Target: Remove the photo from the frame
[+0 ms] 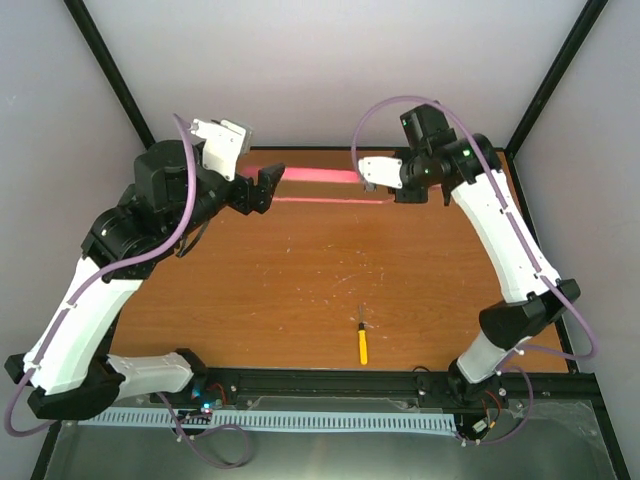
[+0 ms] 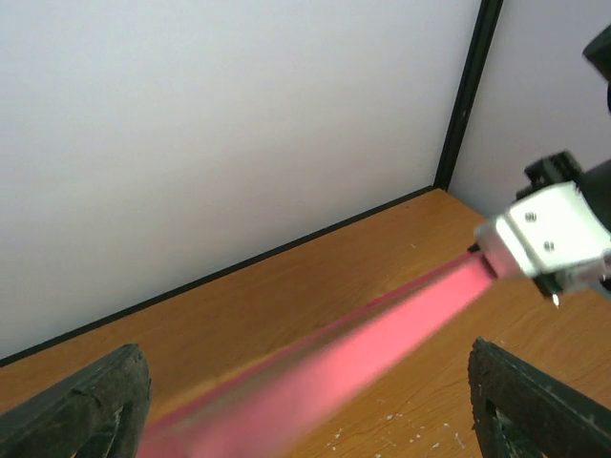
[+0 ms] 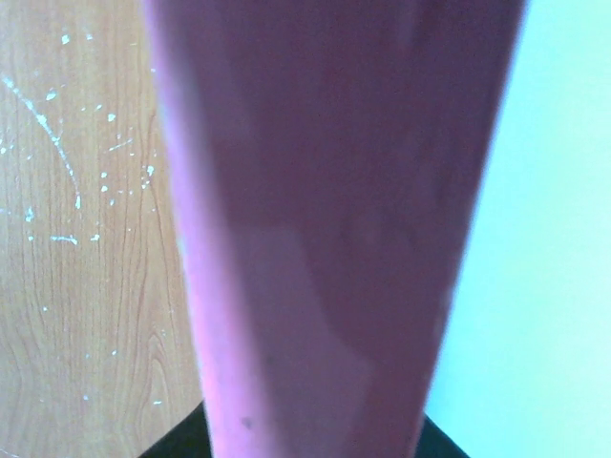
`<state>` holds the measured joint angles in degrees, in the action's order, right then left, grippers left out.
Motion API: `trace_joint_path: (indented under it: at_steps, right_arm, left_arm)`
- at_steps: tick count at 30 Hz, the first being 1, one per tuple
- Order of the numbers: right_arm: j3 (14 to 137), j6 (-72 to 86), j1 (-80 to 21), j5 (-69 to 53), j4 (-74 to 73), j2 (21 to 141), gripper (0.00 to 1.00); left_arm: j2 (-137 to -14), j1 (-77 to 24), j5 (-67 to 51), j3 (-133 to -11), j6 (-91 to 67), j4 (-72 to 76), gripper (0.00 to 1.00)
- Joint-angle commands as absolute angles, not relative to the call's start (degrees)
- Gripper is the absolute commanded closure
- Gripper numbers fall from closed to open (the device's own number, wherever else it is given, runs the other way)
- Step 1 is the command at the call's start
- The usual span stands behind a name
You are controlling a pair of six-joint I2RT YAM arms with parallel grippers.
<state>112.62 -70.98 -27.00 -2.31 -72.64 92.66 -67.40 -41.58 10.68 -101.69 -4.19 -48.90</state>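
The pink frame is held off the table at the back, nearly edge-on to the top view. My right gripper is shut on its right end. In the right wrist view the frame fills the middle of the picture and partly hides the fingers. In the left wrist view the frame runs blurred between my left gripper's fingers, which stand wide apart without touching it, and the white right gripper grips its far end. My left gripper is open around the frame's left end. The photo is hidden.
A small yellow-handled screwdriver lies on the wooden table near the front middle. White walls and black corner posts close in the back and sides. Small white specks are scattered on the table.
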Motion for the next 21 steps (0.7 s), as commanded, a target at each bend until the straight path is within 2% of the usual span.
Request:
trace_joint_path:
  at_steps: [1,6,21]
  right_arm:
    - [123.6,-59.4,-23.9,-6.6,-74.7,95.1,0.97]
    - [130.7,-53.2,-18.4,-10.1,-75.3,97.2,0.97]
    - [132.8,-33.5,-1.2,-35.9,-75.7,98.1,0.97]
  left_arm:
    - [-65.9,-41.8,12.4,-99.4,-3.1,-45.4,0.1]
    - [-62.7,-41.8,13.4,-96.2,-2.9,-42.9,0.1]
    - [-63.1,-41.7,14.0,-88.1,-3.3,-39.9,0.1]
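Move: The right hand already pinches the frame by one long edge. The frame lies edge-on under it, its middle about 9 cm to the hand's left, 6 ahead and 12 below. On the table, the yellow screwdriver lies some 23 cm back from this hand, 4 to its left and 31 below. From the empty left hand the frame's middle is about 14 cm ahead, 13 to the right and 28 below. Keeping its pinch on the frame's long edge, the right hand carries the frame about 10 cm right, with some 4 cm of forward travel and as much rise, away from the left hand. Meanwhile the wrist turns clockwise by roughly 35 degrees and rolls its left side up about 30. The left hand, touching nothing, stays open and ends some 4 cm lower. ##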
